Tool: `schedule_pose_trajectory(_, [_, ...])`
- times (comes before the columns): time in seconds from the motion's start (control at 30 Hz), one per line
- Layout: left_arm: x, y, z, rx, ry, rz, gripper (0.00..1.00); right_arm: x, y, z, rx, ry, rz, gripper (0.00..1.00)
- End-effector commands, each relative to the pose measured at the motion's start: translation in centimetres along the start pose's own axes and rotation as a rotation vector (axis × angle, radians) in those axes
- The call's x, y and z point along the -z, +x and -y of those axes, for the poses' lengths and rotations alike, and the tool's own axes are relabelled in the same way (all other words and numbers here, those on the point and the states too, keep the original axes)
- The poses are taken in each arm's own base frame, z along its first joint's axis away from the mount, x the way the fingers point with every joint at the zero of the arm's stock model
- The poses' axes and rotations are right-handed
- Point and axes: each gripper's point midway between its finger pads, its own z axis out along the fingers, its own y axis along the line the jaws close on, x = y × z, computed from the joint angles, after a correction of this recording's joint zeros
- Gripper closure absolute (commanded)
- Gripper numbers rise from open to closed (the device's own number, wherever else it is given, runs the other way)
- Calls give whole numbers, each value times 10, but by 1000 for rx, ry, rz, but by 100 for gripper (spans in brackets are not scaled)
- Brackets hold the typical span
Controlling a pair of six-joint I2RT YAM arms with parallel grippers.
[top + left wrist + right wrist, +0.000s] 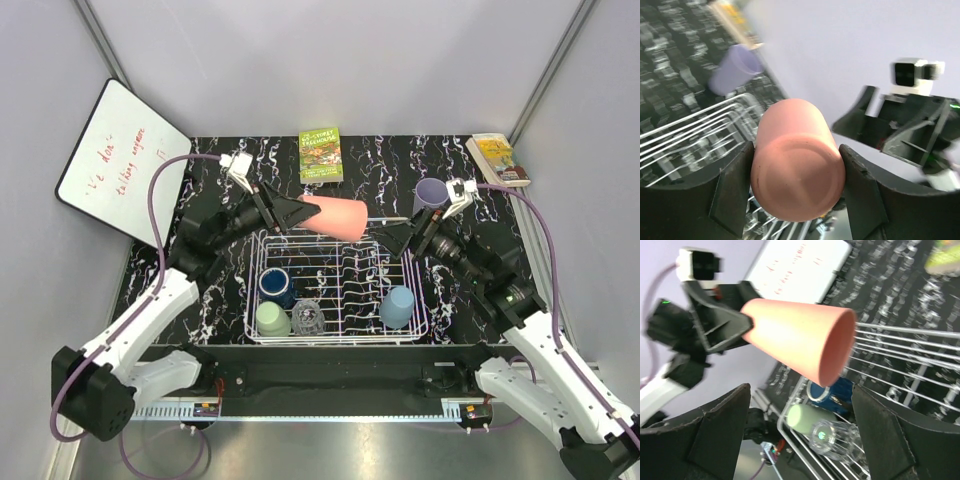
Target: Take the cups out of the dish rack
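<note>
My left gripper (292, 214) is shut on the base of the salmon pink cup (335, 216), holding it on its side above the back of the white wire dish rack (417, 322), mouth toward the right arm. The cup fills the left wrist view (797, 165) and shows in the right wrist view (800, 337). My right gripper (404, 238) is open, just right of the cup's mouth. In the rack sit the dark blue cup (275, 285), pale green cup (271, 320), clear glass (307, 316) and light blue cup (398, 306). The lavender cup (431, 195) stands on the table behind the right gripper.
A green book (320, 155) lies at the table's back centre and another book (497, 158) at the back right corner. A whiteboard (120, 160) leans at the back left. Grey walls enclose the black marbled table (215, 160).
</note>
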Motion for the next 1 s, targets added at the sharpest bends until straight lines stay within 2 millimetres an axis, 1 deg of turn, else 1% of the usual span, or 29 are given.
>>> schedule_pose_trajectory(0.0, [7, -13, 60, 7, 321, 28, 100, 2, -8, -43, -17, -216, 17, 11])
schedule_pose_trajectory(0.03, [7, -15, 64, -1, 349, 40, 100, 1, -5, -42, -24, -216, 10, 11])
schedule_pose_trajectory(0.1, [6, -13, 62, 23, 356, 37, 100, -1, -4, -42, -35, -224, 3, 12])
schedule_pose_trajectory(0.2, [7, -12, 62, 33, 366, 35, 100, -3, -5, -45, -40, -247, 3, 13])
schedule_pose_trajectory(0.23, [7, -10, 61, 46, 368, 32, 100, -3, -7, -51, -34, -277, 6, 14])
schedule_pose_trajectory(0.27, [8, -9, 62, 48, 377, 28, 100, -6, -6, -52, -48, -285, -1, 14])
schedule_pose_trajectory(0.3, [8, -8, 62, 47, 388, 30, 100, -13, -3, -48, -60, -281, -18, 16])
schedule_pose_trajectory(0.33, [8, -6, 61, 61, 389, 25, 100, -15, -5, -54, -57, -316, -17, 17])
schedule_pose_trajectory(0.37, [8, -5, 61, 65, 392, 19, 100, -17, -5, -55, -76, -328, -23, 18])
schedule_pose_trajectory(0.4, [8, -4, 61, 66, 399, 17, 100, -25, -3, -51, -90, -326, -37, 19])
schedule_pose_trajectory(0.43, [8, -2, 60, 77, 399, 13, 100, -26, -5, -57, -85, -362, -32, 23])
schedule_pose_trajectory(0.47, [9, -1, 59, 80, 402, 10, 100, -29, -6, -58, -103, -373, -35, 25])
schedule_pose_trajectory(0.5, [9, 0, 59, 79, 403, 11, 100, -36, -3, -55, -117, -371, -50, 28])
schedule_pose_trajectory(0.53, [9, 2, 57, 83, 400, 7, 100, -36, -4, -60, -114, -403, -53, 34])
schedule_pose_trajectory(0.6, [8, 4, 54, 89, 390, -5, 100, -42, -1, -58, -143, -410, -73, 41])
schedule_pose_trajectory(0.67, [7, 8, 50, 95, 382, -15, 100, -43, 0, -61, -156, -433, -84, 61])
schedule_pose_trajectory(0.73, [6, 10, 47, 99, 376, -19, 100, -43, 3, -60, -163, -439, -89, 81])
schedule_pose_trajectory(0.77, [6, 11, 46, 100, 373, -21, 100, -42, 3, -59, -170, -437, -90, 100])
schedule_pose_trajectory(0.8, [5, 12, 44, 107, 367, -27, 100, -41, 5, -59, -171, -436, -93, 100])
schedule_pose_trajectory(0.83, [4, 11, 43, 100, 361, -27, 97, -40, 6, -58, -171, -432, -96, 100])
schedule_pose_trajectory(0.9, [1, 12, 37, 104, 331, -36, 69, -34, 5, -60, -158, -431, -88, 100])
schedule_pose_trajectory(0.93, [0, 10, 39, 86, 329, -32, 53, -34, 7, -55, -147, -400, -88, 100])
schedule_pose_trajectory(0.97, [0, 8, 38, 80, 322, -26, 35, -26, 4, -59, -125, -399, -74, 100])
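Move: The salmon cup is held sideways, its middle about 5 cm to the right of the left hand and 1 cm ahead. From the empty right hand it lies roughly 11 cm to the left and 3 cm ahead, about level in height. From the right hand, the light-blue cup is some 6 cm back, 4 cm right and 20 cm below; the purple cup is 20 cm ahead, 13 cm right and equally far below. Leftwards by about 6 cm and up some 3 cm, the right hand comes to the salmon cup's open end, turning some 20 degrees counter-clockwise with its left side rising, and shuts its open fingers on the rim, one inside and one outside. The left hand keeps its grip near the base, draws back about 3 cm and turns clockwise, rising then sinking again. ##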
